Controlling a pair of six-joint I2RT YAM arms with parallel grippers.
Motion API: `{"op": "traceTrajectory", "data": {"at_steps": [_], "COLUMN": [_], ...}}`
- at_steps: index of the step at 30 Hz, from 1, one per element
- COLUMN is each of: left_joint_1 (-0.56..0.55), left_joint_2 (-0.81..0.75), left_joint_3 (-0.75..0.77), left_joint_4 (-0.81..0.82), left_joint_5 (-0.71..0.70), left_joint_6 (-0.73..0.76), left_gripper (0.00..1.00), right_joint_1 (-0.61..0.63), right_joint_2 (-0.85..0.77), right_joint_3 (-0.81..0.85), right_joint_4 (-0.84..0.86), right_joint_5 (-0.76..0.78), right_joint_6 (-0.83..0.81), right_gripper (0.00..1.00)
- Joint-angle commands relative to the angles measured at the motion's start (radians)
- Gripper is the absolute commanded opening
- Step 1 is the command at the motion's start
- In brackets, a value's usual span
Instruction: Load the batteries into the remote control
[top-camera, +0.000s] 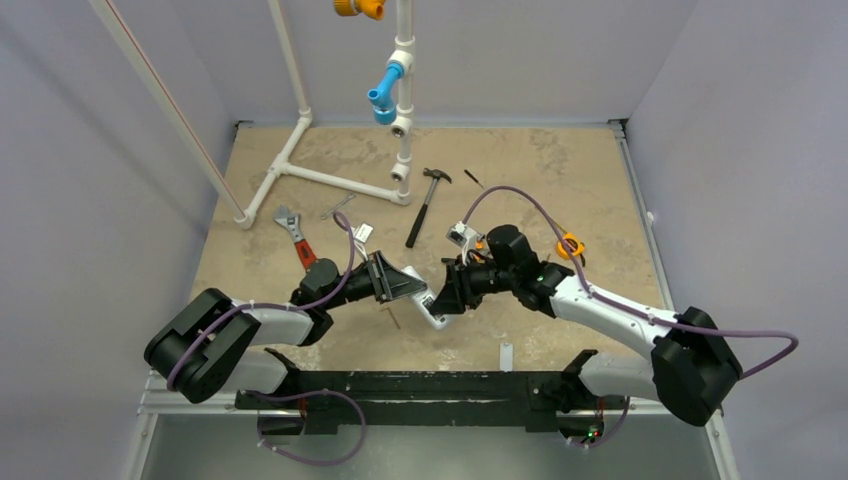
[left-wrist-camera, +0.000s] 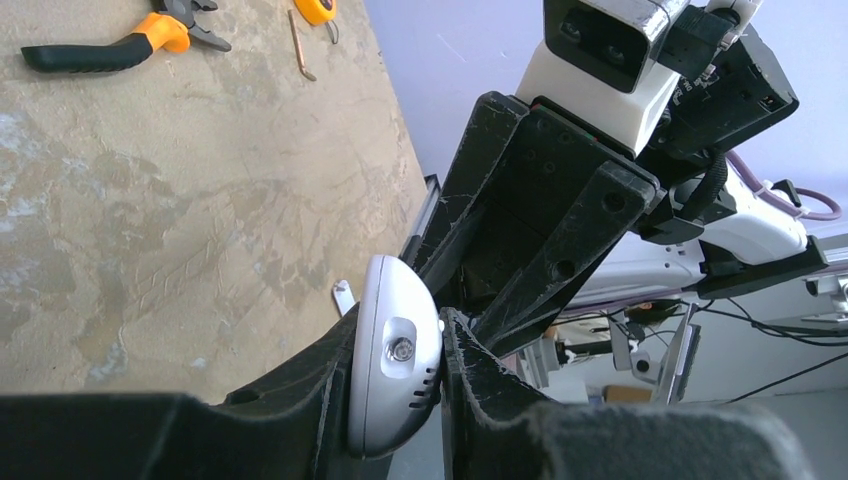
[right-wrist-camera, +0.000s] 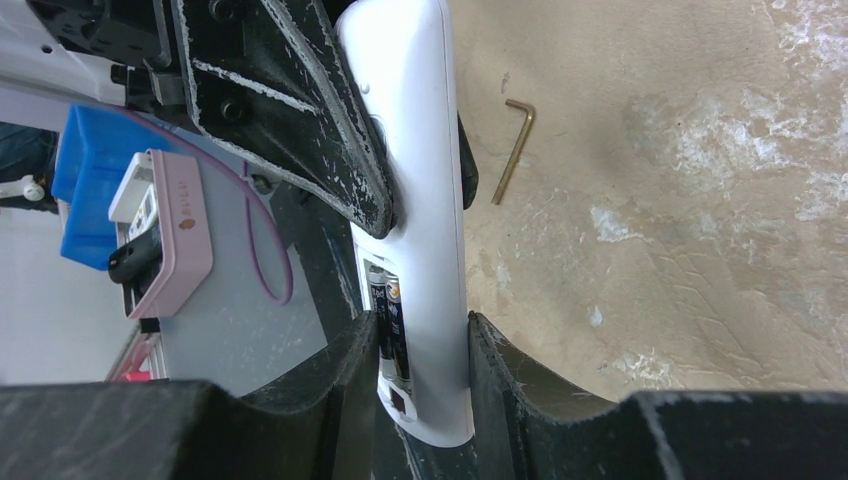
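The white remote control (top-camera: 437, 316) hangs above the table between my two arms. My left gripper (left-wrist-camera: 398, 325) is shut on its rounded end, the one with the small clear emitter. In the right wrist view the remote control (right-wrist-camera: 420, 180) shows its open battery bay. Two dark batteries (right-wrist-camera: 392, 330) lie side by side in that bay. My right gripper (right-wrist-camera: 422, 318) is closed around that end: one finger presses the bay side over the batteries, the other presses the remote's back. The two grippers nearly touch each other (top-camera: 432, 296).
A thin L-shaped hex key (right-wrist-camera: 512, 150) lies on the table beneath the remote. A small white cover strip (top-camera: 506, 357) lies near the front edge. Farther back are a hammer (top-camera: 428, 205), a red-handled wrench (top-camera: 295, 238), a white pipe frame (top-camera: 320, 178) and orange-handled pliers (left-wrist-camera: 120, 45).
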Motion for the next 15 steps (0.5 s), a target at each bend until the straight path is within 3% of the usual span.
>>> {"op": "traceTrajectory", "data": {"at_steps": [1,5,7,13,15], "left_joint_1": [-0.004,-0.004,-0.004,-0.004,-0.004], "left_joint_2": [-0.016,-0.016,-0.014,0.008,0.028], "left_joint_3": [0.031,0.033,0.033,0.035,0.041], "left_joint_4": [0.081,0.080,0.080,0.089,0.102], "left_joint_5": [0.030,0.029,0.029,0.039,0.051], "left_joint_6": [-0.019,-0.019,-0.019,-0.012,-0.012], "left_gripper": [0.00,0.00,0.00,0.00,0.00], "right_joint_1": [0.008,0.009,0.010,0.010,0.010], "right_joint_2": [0.014,0.014,0.008,-0.057,-0.083], "right_joint_3": [0.039,0.047,0.047,0.034,0.041], "right_joint_4": [-0.069,-0.085,-0.087,-0.046,-0.038], "right_joint_5": [0.138,0.155,0.157,0.128,0.101], "right_joint_6": [-0.055,-0.065,-0.068,-0.070,-0.067], "right_gripper": [0.12,0.05,0.07,0.64,0.72]}}
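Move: Both hands are at the remote control, which the left hand holds near its upper end. The batteries in its open compartment lie practically between the right fingers, about 1 cm back of that hand point and level with it. On the table some 13 cm below the right hand, the hex key is about 10 cm left and 4 cm back, the pliers about 9 cm ahead and 8 cm right. From the left hand, the batteries are about 4 cm back, 4 cm right and 2 cm lower. Keeping its pinch across the lower part of the remote, one finger at the battery compartment and the other on the opposite face, the right hand stays almost in place, then opens to about twice its gap and comes free, easing barely 1 cm forward with a slight turn of the wrist. The left hand keeps its grip and holds the remote still. ##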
